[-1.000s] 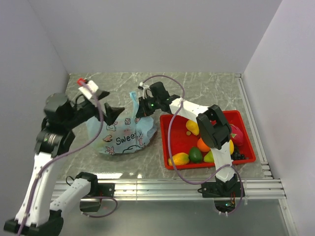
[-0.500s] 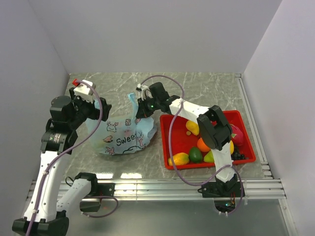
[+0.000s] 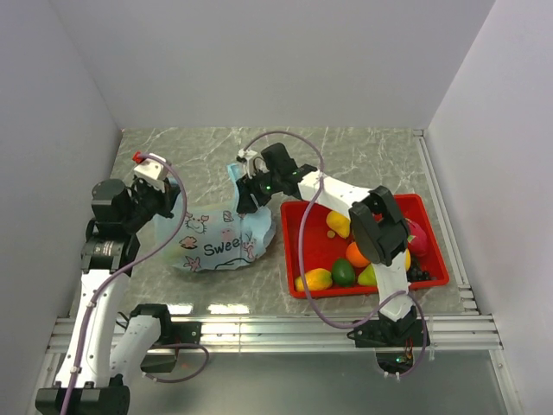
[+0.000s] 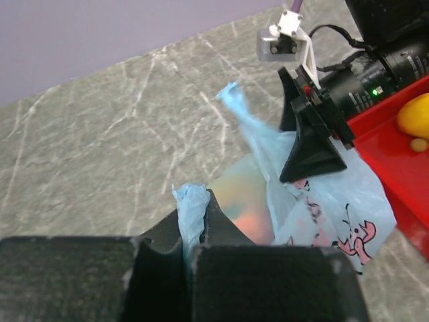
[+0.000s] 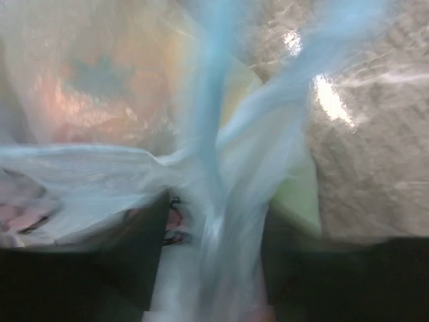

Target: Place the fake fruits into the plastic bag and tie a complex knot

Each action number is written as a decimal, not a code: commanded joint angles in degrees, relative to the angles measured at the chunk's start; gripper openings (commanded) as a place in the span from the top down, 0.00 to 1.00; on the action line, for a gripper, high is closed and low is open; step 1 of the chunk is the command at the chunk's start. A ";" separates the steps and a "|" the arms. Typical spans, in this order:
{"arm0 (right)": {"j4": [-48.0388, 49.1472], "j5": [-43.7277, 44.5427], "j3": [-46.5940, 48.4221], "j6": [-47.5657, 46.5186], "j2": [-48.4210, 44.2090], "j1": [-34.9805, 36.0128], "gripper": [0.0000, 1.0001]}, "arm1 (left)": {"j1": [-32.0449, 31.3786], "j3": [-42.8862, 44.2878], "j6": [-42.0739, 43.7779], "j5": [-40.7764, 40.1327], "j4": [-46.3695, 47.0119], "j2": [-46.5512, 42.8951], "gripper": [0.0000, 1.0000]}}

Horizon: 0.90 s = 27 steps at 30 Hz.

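The light-blue plastic bag lies on the table left of centre, its "Sweet" print facing up. My left gripper is at its left end, shut on a bunched blue handle. My right gripper is at the bag's right top, and its jaws stand apart with the other handle running loosely between them. Orange and green shapes show through the plastic. More fake fruits lie in the red tray: an orange, a lime, a mango. No knot shows.
The red tray stands right of the bag, close to the right arm's forearm. Purple cables loop over both arms. Grey walls close in the marble table at the left, back and right. A metal rail runs along the near edge.
My left gripper came down to the bag's left handle and shut on it. My right gripper, shut on the right handle before, has opened; the bag has sagged slightly.
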 commanded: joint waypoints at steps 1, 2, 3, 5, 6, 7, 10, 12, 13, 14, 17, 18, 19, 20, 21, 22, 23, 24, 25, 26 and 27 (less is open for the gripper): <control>-1.08 0.97 2.04 -2.03 -9.32 -0.55 0.23 | 0.40 0.94 -4.01 4.71 0.48 -2.37 1.00; 1.45 0.45 0.12 -1.51 -11.16 -1.42 0.17 | 0.32 0.59 -4.63 4.71 -0.13 -2.72 1.00; 3.48 -0.60 -1.21 -0.98 -15.36 -2.13 0.12 | 0.40 0.59 -5.24 5.41 -1.01 -3.25 1.00; 10.57 -3.67 -5.50 1.55 -19.51 -3.27 0.07 | 0.40 -0.03 -5.86 5.24 -1.19 -3.86 1.00; 12.53 -4.90 -6.48 1.83 -22.49 -3.36 0.07 | 0.40 -0.29 -6.47 4.71 -1.02 -4.30 1.00; 13.08 -5.79 -7.02 1.92 -23.48 -3.45 0.07 | 0.40 -0.64 -6.39 4.10 -1.02 -4.48 1.00; 18.52 -11.76 -6.23 4.29 -24.54 -1.88 0.05 | 0.32 -0.65 -10.51 2.00 -0.75 -4.13 1.00; 21.51 -14.23 -5.00 6.05 -23.49 0.22 0.05 | 0.40 -0.38 -13.14 1.11 -0.58 -3.00 1.00; 22.82 -14.93 -4.83 6.84 -22.79 1.11 0.05 | 0.40 -0.21 -13.94 0.24 -0.40 -2.64 1.00; 25.01 -15.72 -4.48 7.89 -21.91 1.73 0.05 | 0.40 -0.12 -15.95 -0.21 0.21 -2.37 1.00; 31.67 -16.78 -5.35 10.00 -18.13 5.15 0.04 | 0.40 -0.29 -19.38 -1.44 0.83 -1.49 1.00; 33.54 -16.43 -5.53 10.53 -16.47 5.86 0.04 | 0.40 -0.38 -20.36 -1.97 0.92 -1.23 1.00; 35.73 -16.34 -5.88 11.41 -15.58 7.17 0.04 | 0.40 -0.82 -21.24 -2.14 1.09 -1.23 1.00; 40.72 -16.17 -6.58 13.16 -14.71 7.70 0.04 | 0.40 -0.99 -22.46 -2.41 1.27 -1.23 1.00; 42.59 -15.73 -6.67 13.96 -12.87 8.14 0.03 | 0.40 -1.17 -23.00 -2.58 1.36 -1.23 0.99; 44.18 -15.38 -6.50 14.66 -11.81 8.84 0.03 | 0.40 -1.69 -23.52 -2.67 1.44 -1.23 0.99; 47.15 -15.20 -5.62 16.76 -10.75 9.81 0.03 | 0.49 -1.87 -24.40 -2.85 1.53 -1.14 1.00; 48.57 -14.77 -5.18 17.82 -8.83 10.34 0.03 | 0.49 -2.22 -24.76 -3.02 1.88 -1.05 0.99; 49.98 -14.33 -4.83 18.70 -7.76 10.95 0.03 | 0.49 -2.49 -25.46 -3.20 2.06 -0.97 0.99; 50.86 -13.63 -3.52 19.23 -6.80 12.35 0.03 | 0.49 -2.66 -26.77 -3.29 2.23 -0.79 1.00; 50.96 -13.01 -2.81 19.33 -4.61 12.98 0.03 | 2.06 -2.93 -27.30 -3.46 2.41 -0.53 1.00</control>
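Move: The gathered plastic of the bag, pinched by the left gripper, lies some 15 cm left of the right hand, about 6 cm back and 16 cm higher; it hangs just under the left fingertips, about 3 cm below and 2 cm to their right. The fruit-filled bag body is about 9 cm left of the right hand, 5 cm back and 6 cm below; the loose handle tip stands 8 cm ahead and 3 cm left. The bag's right side comes free as the right fingers, already parting, spread wide. That hand rises steeply some 25 cm, then swings left and back and sinks about 10 cm towards the strand under the left gripper, its fingers turning from slanting down to level. The left hand keeps its pinch, eases back about 2 cm, partly returns and sinks slightly, rolling left side down and tipping down, some 20 degrees in all. ##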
